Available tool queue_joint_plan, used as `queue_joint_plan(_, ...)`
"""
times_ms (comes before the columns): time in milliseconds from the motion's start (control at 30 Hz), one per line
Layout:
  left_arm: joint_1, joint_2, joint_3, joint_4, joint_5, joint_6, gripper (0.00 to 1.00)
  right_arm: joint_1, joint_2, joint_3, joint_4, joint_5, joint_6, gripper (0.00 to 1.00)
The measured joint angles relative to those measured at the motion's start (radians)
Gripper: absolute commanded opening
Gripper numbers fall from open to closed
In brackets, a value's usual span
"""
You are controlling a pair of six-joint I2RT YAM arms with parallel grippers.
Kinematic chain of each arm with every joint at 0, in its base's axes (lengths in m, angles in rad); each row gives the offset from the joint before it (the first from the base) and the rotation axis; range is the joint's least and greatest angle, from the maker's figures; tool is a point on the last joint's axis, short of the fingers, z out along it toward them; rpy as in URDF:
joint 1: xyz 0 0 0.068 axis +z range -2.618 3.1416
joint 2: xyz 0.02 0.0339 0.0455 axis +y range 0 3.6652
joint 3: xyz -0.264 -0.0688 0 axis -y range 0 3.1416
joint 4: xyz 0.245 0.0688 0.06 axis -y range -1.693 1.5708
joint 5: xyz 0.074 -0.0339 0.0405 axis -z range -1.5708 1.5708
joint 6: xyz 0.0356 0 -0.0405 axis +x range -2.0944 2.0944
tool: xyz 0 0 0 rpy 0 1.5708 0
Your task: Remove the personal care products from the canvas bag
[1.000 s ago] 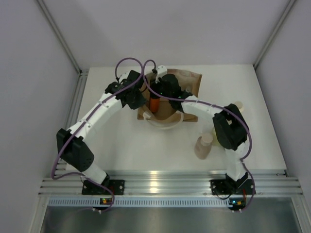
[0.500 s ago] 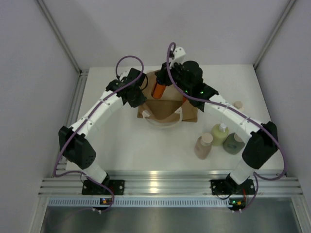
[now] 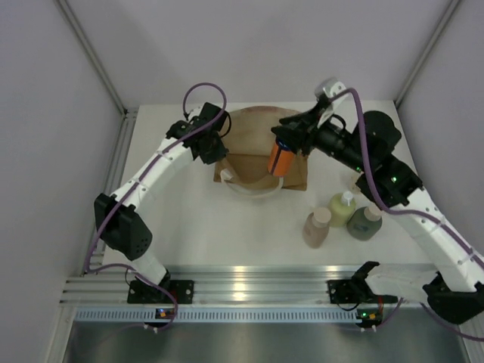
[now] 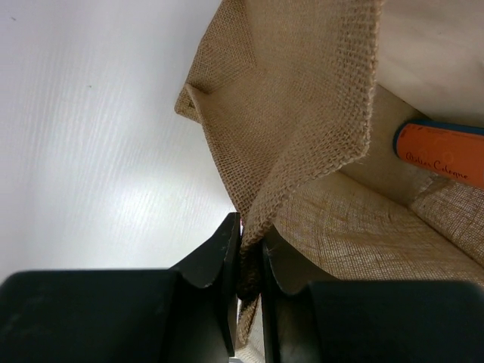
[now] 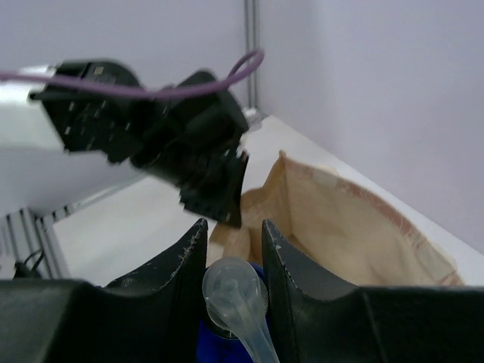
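The tan canvas bag (image 3: 253, 136) lies open at the table's back middle. My left gripper (image 3: 217, 153) is shut on the weave of its left rim (image 4: 302, 113), pinching the fabric between the fingers (image 4: 251, 236). My right gripper (image 3: 293, 138) is shut on an orange bottle (image 3: 280, 159) by its blue cap, holding it in the air over the bag's right part. In the right wrist view the bottle's clear pump top (image 5: 234, 296) sits between the fingers (image 5: 232, 227), with the bag (image 5: 355, 219) below. A second orange bottle (image 4: 442, 151) lies inside the bag.
Three bottles stand together on the table at the front right: pinkish-beige (image 3: 317, 228), yellow-green (image 3: 342, 209) and dark green (image 3: 364, 223). A white handle loop (image 3: 253, 193) lies in front of the bag. Walls close the table in on the left, back and right.
My right arm has lifted the orange bottle up out of the bag and swung it to the right. My left gripper has kept its hold on the bag's rim.
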Motion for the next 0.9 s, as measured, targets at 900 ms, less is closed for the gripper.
queue_joint_plan(900,0.004,0.06,0.069,-0.006,0.103,0.166,0.0,0.444,-0.251,-0.996,0.351,0.442,0.047,0.14)
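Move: The right hand already holds the orange bottle above the bag; the bare table spot it goes to lies about 10 cm back, 1 cm left and 45 cm below. The bag is some 13 cm ahead and 5 cm left; the tan bottle is roughly 8 cm back and 10 cm right, the green pump bottle 1 cm back and 19 cm right, all about 38 cm lower. From the left hand the spot is about 20 cm back, 16 cm right and 19 cm below. Right hand keeps gripping the orange bottle and swoops down about 31 cm, back 10, to table before the bag. ##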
